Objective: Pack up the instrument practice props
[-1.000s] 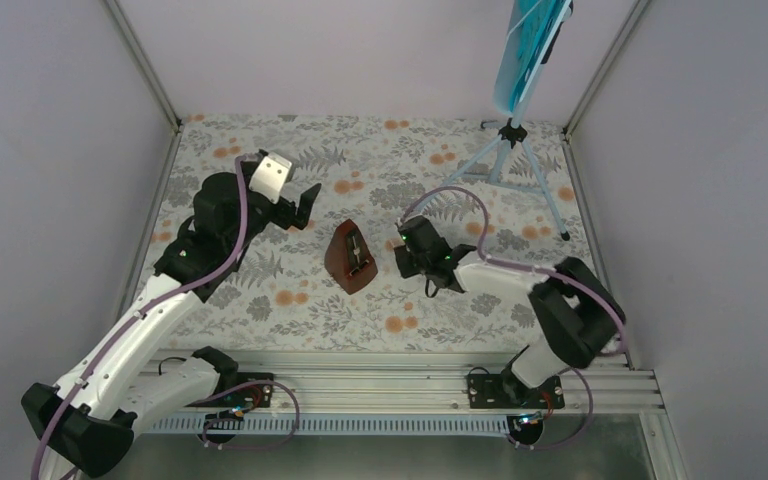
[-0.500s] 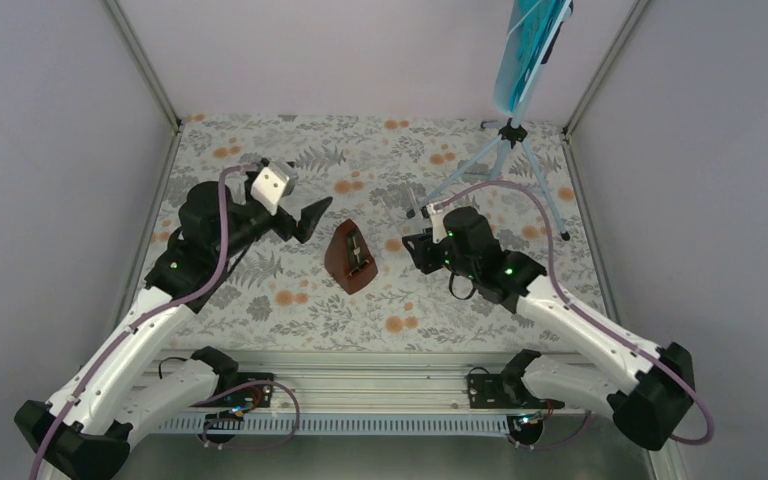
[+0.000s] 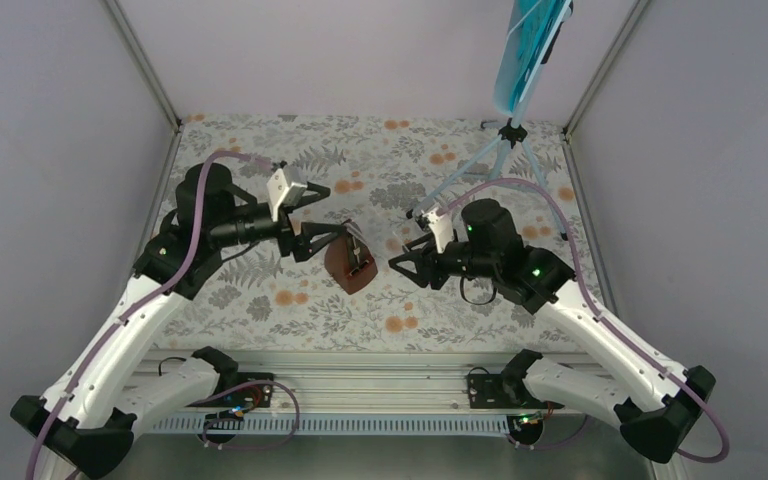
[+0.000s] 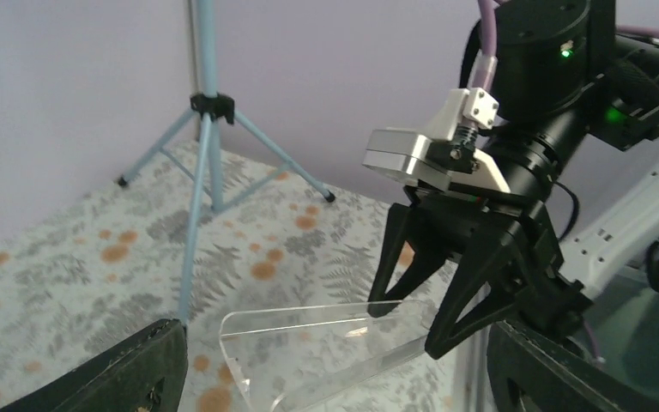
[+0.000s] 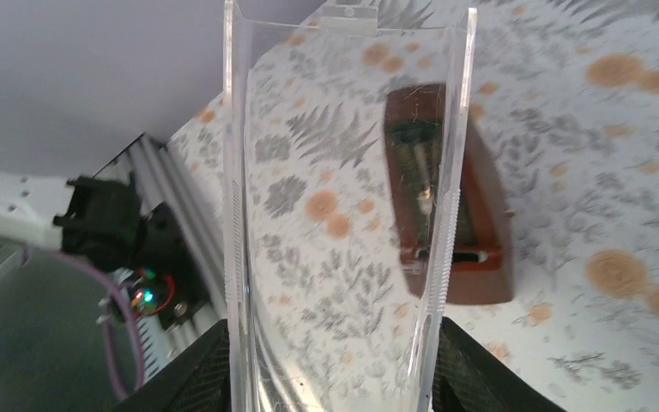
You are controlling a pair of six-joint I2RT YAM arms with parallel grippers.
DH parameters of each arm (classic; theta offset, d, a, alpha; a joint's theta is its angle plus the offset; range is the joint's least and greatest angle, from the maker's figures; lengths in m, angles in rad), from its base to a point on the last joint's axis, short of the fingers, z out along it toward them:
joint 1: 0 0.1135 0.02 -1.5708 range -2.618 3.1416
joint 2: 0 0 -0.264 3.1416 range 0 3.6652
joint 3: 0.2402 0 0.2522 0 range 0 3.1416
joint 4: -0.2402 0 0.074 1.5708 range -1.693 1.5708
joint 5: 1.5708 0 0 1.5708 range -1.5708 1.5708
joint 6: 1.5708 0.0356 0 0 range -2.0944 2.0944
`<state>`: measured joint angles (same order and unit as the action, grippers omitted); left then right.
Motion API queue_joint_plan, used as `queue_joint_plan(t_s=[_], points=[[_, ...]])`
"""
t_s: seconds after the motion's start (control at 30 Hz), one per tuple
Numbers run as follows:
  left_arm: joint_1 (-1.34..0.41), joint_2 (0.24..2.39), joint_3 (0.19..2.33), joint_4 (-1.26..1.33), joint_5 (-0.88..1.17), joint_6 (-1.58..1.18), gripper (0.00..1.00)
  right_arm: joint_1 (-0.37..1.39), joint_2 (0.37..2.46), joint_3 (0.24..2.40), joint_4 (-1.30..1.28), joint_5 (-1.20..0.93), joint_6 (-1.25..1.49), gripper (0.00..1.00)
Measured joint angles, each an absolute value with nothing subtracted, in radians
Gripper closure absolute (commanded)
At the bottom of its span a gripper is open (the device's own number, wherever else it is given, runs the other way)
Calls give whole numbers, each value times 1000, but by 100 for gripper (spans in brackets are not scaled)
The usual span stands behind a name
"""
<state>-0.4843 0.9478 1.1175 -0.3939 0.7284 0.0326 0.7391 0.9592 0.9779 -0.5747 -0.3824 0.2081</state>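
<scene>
The reddish-brown pyramid metronome (image 3: 350, 262) stands on the flowered table, between my two grippers. My right gripper (image 3: 405, 256) is shut on a clear plastic cover (image 5: 335, 215) and points left over the metronome (image 5: 482, 245). In the left wrist view the cover's free end (image 4: 309, 343) lies between my left gripper's wide fingers, touching neither. My left gripper (image 3: 325, 213) is open and faces the right gripper (image 4: 408, 330). The pale blue music stand (image 3: 505, 150) is at the back right, with the teal sheet of music (image 3: 525, 45) on it.
The stand's silver-blue tripod legs (image 4: 210, 129) spread over the back right corner of the table. Pale walls and metal corner posts (image 3: 145, 65) close in the table on three sides. An aluminium rail (image 3: 390, 385) with both arm bases runs along the near edge.
My left gripper swung right toward the metronome, its jaws narrowing a little. My right arm rose and turned its gripper, with the clear cover, to face left.
</scene>
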Motion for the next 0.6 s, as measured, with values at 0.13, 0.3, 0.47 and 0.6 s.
queue_joint_plan(t_s=[0.13, 0.3, 0.47, 0.6], points=[[-484, 921, 1100, -461, 738, 6, 19, 739, 979, 978, -596, -486, 190, 50], [-484, 926, 1095, -523, 760, -12, 30, 739, 983, 978, -598, -593, 173, 50], [-484, 932, 1080, -558, 826, -21, 44, 739, 983, 978, -597, -668, 157, 50], [-484, 932, 1059, -561, 891, -29, 58, 739, 983, 978, -597, -699, 150, 49]])
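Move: The right hand holds the clear cover. Its middle lies about 7 cm to the right of the open left hand, level with it fore and aft and roughly 12 cm lower. From the right hand, the left gripper is some 11 cm to the left, 2 cm ahead and 11 cm higher; the metronome lies on the table about 12 cm ahead, 11 cm left and 24 cm below, and the tripod's near foot some 24 cm ahead, 2 cm right and 27 cm below. Down and back, the left hand sinks about 4 cm and draws in nearly as far towards the cover's free end, rolling its forward side down some 15 degrees as its fingers close from nearly wide to about half. Meanwhile the right hand keeps its grip on the cover and pulls back about 5 cm, easing 2 cm left while swinging counter-clockwise. Contact of the left fingers with the cover can't be made out. ##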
